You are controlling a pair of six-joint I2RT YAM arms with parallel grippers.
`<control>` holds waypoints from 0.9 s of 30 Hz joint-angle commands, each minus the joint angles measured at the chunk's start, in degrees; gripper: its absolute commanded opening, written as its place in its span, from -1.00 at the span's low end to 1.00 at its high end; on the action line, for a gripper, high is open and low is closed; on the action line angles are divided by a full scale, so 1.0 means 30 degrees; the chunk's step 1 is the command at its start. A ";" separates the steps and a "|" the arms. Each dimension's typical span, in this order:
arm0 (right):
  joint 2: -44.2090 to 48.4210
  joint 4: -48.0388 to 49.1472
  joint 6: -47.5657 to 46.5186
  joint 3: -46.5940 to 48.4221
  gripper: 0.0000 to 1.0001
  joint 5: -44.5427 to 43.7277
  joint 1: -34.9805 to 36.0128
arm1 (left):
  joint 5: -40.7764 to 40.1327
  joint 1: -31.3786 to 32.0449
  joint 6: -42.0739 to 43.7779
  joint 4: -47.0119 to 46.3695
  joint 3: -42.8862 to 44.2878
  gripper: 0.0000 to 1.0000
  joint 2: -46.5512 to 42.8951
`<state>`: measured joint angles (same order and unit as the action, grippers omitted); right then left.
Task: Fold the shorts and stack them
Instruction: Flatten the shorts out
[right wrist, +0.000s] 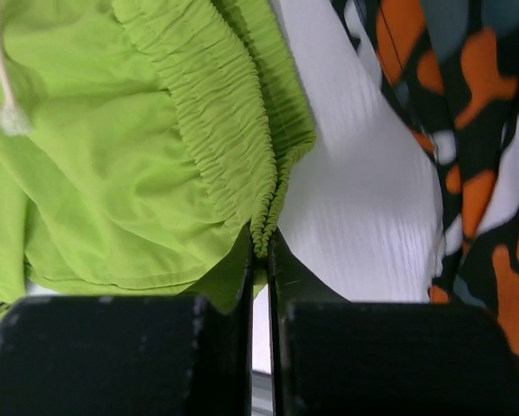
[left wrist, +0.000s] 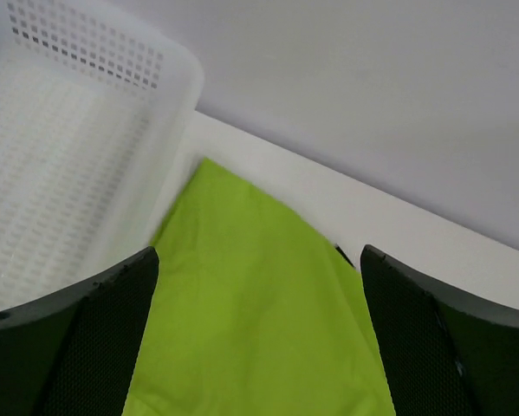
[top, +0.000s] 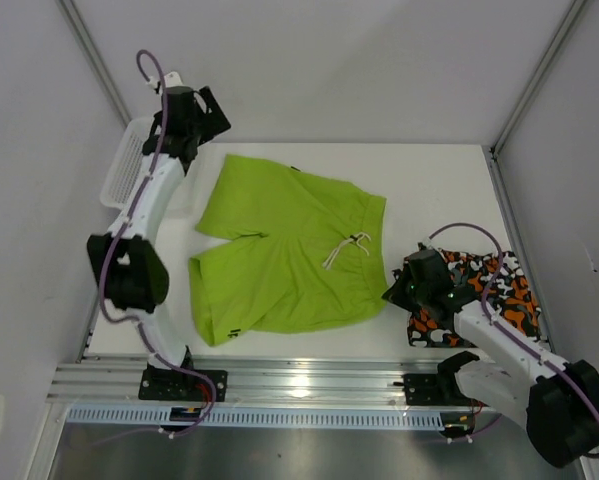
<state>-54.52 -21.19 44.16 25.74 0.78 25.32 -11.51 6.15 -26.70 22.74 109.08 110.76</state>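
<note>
The lime green shorts (top: pixel 279 250) lie spread flat in the middle of the table, waistband toward the right and white drawstring (top: pixel 344 250) on top. My left gripper (top: pixel 207 128) hangs open over the far left leg corner of the green shorts (left wrist: pixel 250 312), with nothing between its fingers (left wrist: pixel 86 338). At the near right corner of the waistband, my right gripper (top: pixel 392 292) is shut on the gathered elastic edge (right wrist: pixel 263 234). The camouflage shorts (top: pixel 499 290) lie folded at the table's right side, partly under the right arm; their orange and black cloth (right wrist: pixel 467 130) also appears in the right wrist view.
A white plastic mesh basket (top: pixel 129 165) stands at the far left edge, right beside the left gripper; its wall (left wrist: pixel 60 173) shows in the left wrist view. Grey walls enclose the table on three sides. An aluminium rail (top: pixel 299 385) runs along the near edge.
</note>
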 commanded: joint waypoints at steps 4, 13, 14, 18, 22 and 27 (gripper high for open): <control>-0.4462 0.2639 -0.1505 0.3225 -1.00 -0.0581 -0.1203 | 0.1786 0.0381 -0.1560 -0.0726 -1.1491 0.98 -0.9952; -0.6228 0.2816 -0.3029 0.5599 -1.00 -0.0640 -0.3663 | 0.0642 0.0410 -0.4721 -0.2100 -2.1528 0.91 -1.6964; -0.6404 0.2757 -0.3234 0.5804 -1.00 -0.0552 -0.3926 | 0.0672 0.0410 -0.4869 -0.2073 -2.2463 0.89 -1.7375; -0.7108 0.2552 -0.4084 0.6275 -1.00 -0.0785 -0.4571 | 0.1167 0.0410 -0.5251 -0.2187 -2.4752 0.77 -1.9104; -0.7109 0.2669 -0.4320 0.6012 -1.00 -0.0581 -0.4924 | 0.1724 0.0381 -0.5163 -0.3212 -2.6104 0.54 -1.8758; -0.7022 0.2786 -0.4408 0.5894 -1.00 -0.0493 -0.5013 | 0.2049 0.0410 -0.5017 -0.4503 -2.6281 0.18 -1.7060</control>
<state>-75.55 -14.57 32.47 42.57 -0.36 10.61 -6.96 7.27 -41.17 14.72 30.63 57.58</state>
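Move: The left hand, empty and wide open high beyond the far leg, goes for the left hem corner of the green shorts' near leg, about 24 cm back, 9 cm left and 26 cm below; the basket's middle is some 24 cm left, 4 cm ahead. The right hand already holds the waistband's near corner; the folded printed shorts' far left corner lies roughly 11 cm ahead and 3 cm right, their middle 23 cm right and 2 cm ahead, the drawstring 16 cm ahead and 11 cm left. Keeping its pinch on the green waistband's near corner, the right hand drags it some 11 cm forward, then also about 5 cm right, rising slightly, to beside the printed shorts' far left corner. The left hand sweeps back about 28 cm, lifting a little and then dropping steeply towards the near leg's hem, fingers tipping down some 15 degrees and closing partway, with no touch seen. ##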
